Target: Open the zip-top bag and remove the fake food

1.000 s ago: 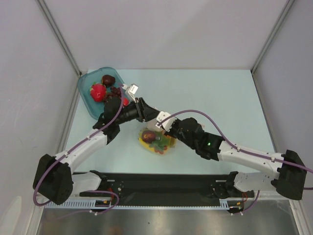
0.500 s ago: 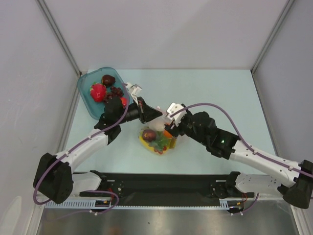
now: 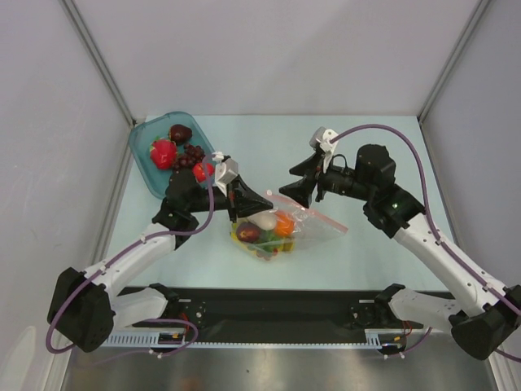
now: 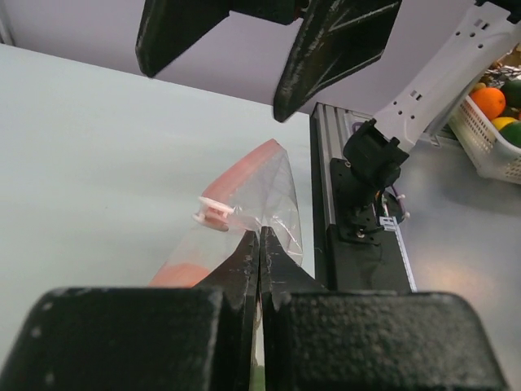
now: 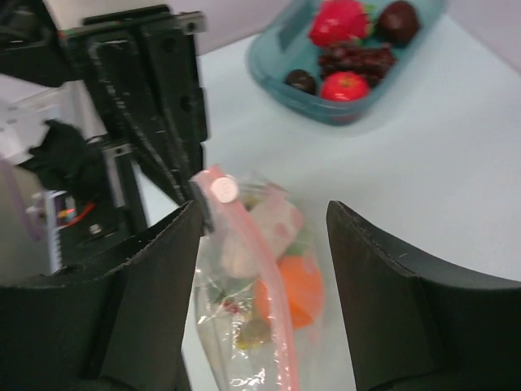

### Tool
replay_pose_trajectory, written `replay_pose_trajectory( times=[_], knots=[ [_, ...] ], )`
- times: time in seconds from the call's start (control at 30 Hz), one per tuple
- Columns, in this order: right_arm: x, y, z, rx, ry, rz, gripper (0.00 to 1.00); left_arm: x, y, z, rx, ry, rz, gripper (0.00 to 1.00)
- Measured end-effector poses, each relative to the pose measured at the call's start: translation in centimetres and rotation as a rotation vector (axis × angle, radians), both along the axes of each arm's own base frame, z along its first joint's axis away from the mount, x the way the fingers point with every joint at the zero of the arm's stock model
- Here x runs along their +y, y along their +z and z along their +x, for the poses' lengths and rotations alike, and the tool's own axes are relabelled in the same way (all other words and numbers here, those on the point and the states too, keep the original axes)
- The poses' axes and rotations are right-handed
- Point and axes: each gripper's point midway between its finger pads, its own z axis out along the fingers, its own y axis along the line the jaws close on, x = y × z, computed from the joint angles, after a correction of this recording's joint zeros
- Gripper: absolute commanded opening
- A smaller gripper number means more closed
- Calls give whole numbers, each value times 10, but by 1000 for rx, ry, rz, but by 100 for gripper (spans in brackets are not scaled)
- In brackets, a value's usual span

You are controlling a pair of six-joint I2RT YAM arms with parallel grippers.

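The zip-top bag (image 3: 281, 230) lies mid-table, its pinkish-red zip strip (image 3: 317, 217) stretched out to the right. Inside show fake food: an orange (image 3: 283, 225), a white oval piece (image 3: 264, 219) and a dark purple piece (image 3: 248, 233). My left gripper (image 3: 267, 202) is shut on the bag's top-left corner; in the left wrist view (image 4: 260, 238) the clear plastic is pinched beside the white slider (image 4: 213, 214). My right gripper (image 3: 296, 186) is open and empty, above and to the right of the bag. In the right wrist view (image 5: 264, 213) the bag (image 5: 252, 277) sits below its spread jaws.
A teal tray (image 3: 143, 164) with red and dark toy fruit stands at the back left, also in the right wrist view (image 5: 277, 77). A black rail (image 3: 269, 305) runs along the near edge. A white basket of fruit (image 4: 488, 138) sits beyond it.
My right gripper has let go of the bag, opened and drawn back up and to the right. The zip strip now lies stretched to the right. My left gripper still pinches the corner.
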Motion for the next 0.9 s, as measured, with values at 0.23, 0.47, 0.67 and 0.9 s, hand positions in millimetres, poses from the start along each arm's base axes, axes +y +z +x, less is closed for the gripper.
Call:
replay_pose_trajectory(
  times=[0.23,0.47,0.67,0.9],
  knots=[
    [9,0,-24,114,259,74,67,-2,-3,-12,-38,-64,13,0],
    [18,-11,-30,193,404,90,67,-6,1,-30,-67,-126,18,1],
    [21,-19,-33,228,455,83,66,-9,5,-36,-84,-153,26,0],
    [22,-23,-44,252,534,79,64,-10,8,-37,-97,-159,36,0]
  ],
)
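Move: The left gripper already pinches the bag's top edge, with the white zipper slider about 2 cm ahead, 1 cm right and 1 cm above its tips. From the open right gripper that slider lies roughly 3 cm back, 4 cm to the left and 4 cm lower. Below, inside the bag, the orange sits around 4 cm back, 1 cm left and 20 cm down from the right gripper; the white fruit is also 4 cm back but 6 cm left, equally low. Swing the open right gripper about 30 degrees counter-clockwise while drawing it back some 4 cm, a little left and down, to bring its fingers around the zipper slider without closing them. Meanwhile keep the left gripper shut on the bag's edge and draw it back nearly 4 cm, turning it slightly clockwise. ##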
